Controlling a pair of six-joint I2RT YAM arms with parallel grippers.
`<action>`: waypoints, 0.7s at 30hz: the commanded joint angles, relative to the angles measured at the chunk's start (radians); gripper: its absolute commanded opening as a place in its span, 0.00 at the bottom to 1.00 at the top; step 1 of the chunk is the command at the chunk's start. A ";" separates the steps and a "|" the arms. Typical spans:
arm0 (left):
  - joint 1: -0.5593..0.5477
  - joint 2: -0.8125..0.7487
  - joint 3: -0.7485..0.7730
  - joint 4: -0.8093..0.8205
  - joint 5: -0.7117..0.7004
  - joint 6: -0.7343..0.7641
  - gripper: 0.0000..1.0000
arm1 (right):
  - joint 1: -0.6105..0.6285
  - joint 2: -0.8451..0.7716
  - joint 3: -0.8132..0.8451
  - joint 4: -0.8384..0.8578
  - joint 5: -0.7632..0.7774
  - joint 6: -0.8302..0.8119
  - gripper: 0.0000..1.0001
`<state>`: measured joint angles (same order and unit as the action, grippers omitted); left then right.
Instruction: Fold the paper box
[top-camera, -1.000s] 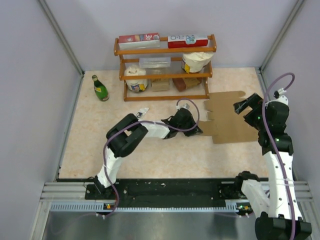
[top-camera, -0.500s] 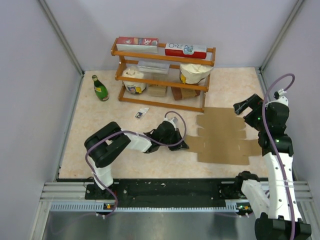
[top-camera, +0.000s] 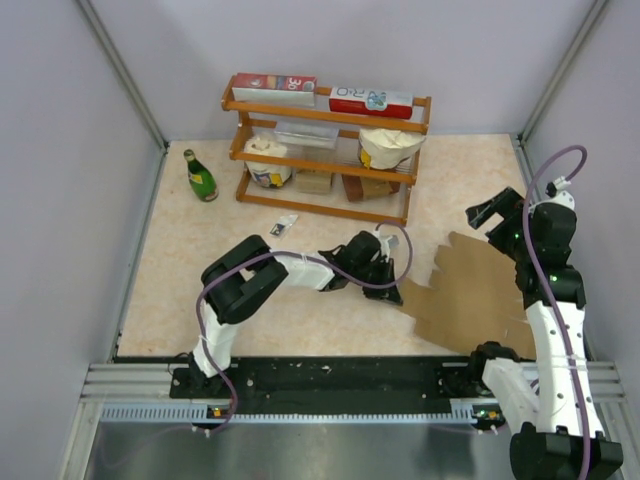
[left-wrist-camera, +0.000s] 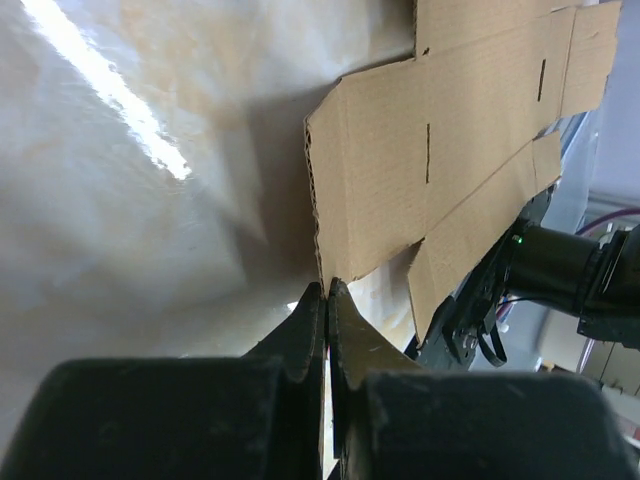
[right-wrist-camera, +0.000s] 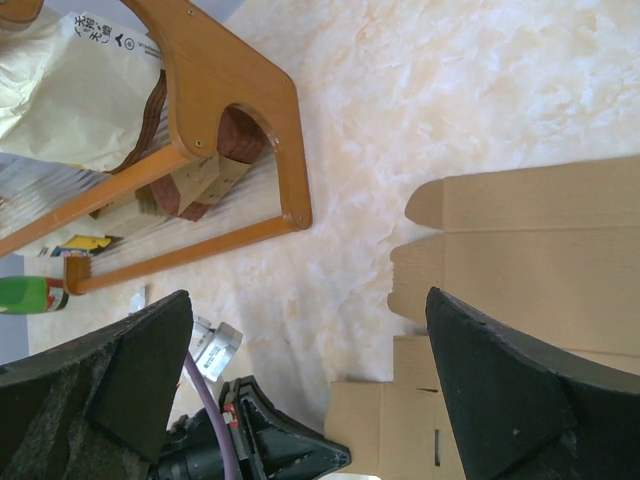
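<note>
The paper box is a flat brown die-cut sheet lying askew at the front right. Its left corner is raised off the table. My left gripper is shut on that corner. In the left wrist view the two jaws meet on the sheet's edge, and the paper box stretches away above them. My right gripper hovers open over the sheet's far end, apart from it. In the right wrist view the fingers stand wide with table, the paper box and my left gripper between them.
A wooden shelf rack stands skewed at the back with printed cartons, tubs and small blocks on it. A green bottle is at the back left. A small packet lies in front of the rack. Walls close in on both sides.
The left gripper dragged the sheet toward the front, swinging left and then back right. The sheet now lies turned with its left corner raised. The rack became skewed. The right arm stayed put.
</note>
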<state>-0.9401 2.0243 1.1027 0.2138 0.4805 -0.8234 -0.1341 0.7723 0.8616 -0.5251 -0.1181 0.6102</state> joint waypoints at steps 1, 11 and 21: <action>-0.019 0.025 0.014 -0.145 0.021 0.076 0.00 | -0.009 -0.018 0.010 0.000 0.009 -0.016 0.98; -0.020 -0.246 -0.429 0.079 -0.071 -0.072 0.00 | -0.009 0.004 -0.018 0.013 0.006 -0.001 0.98; 0.006 -0.420 -0.687 0.220 -0.230 -0.236 0.00 | -0.009 0.062 -0.058 0.045 -0.052 -0.027 0.96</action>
<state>-0.9516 1.6283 0.4984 0.4435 0.3653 -1.0039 -0.1341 0.8242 0.8051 -0.5175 -0.1345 0.6037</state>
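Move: The left hand already holds the paper box by its left tab; the bare table where it takes it lies about 10 cm left and 7 cm back, roughly 2 cm lower. The paper box's middle is some 20 cm to this hand's right and 2 cm ahead, and the rack's near right foot stands 19 cm ahead, 1 cm right. From the right hand the box's middle is about 7 cm back, 4 cm right and 23 cm below. Left hand drags the still-pinched paper box about 10 cm left, 7 back; right hand sinks some 4 cm. ##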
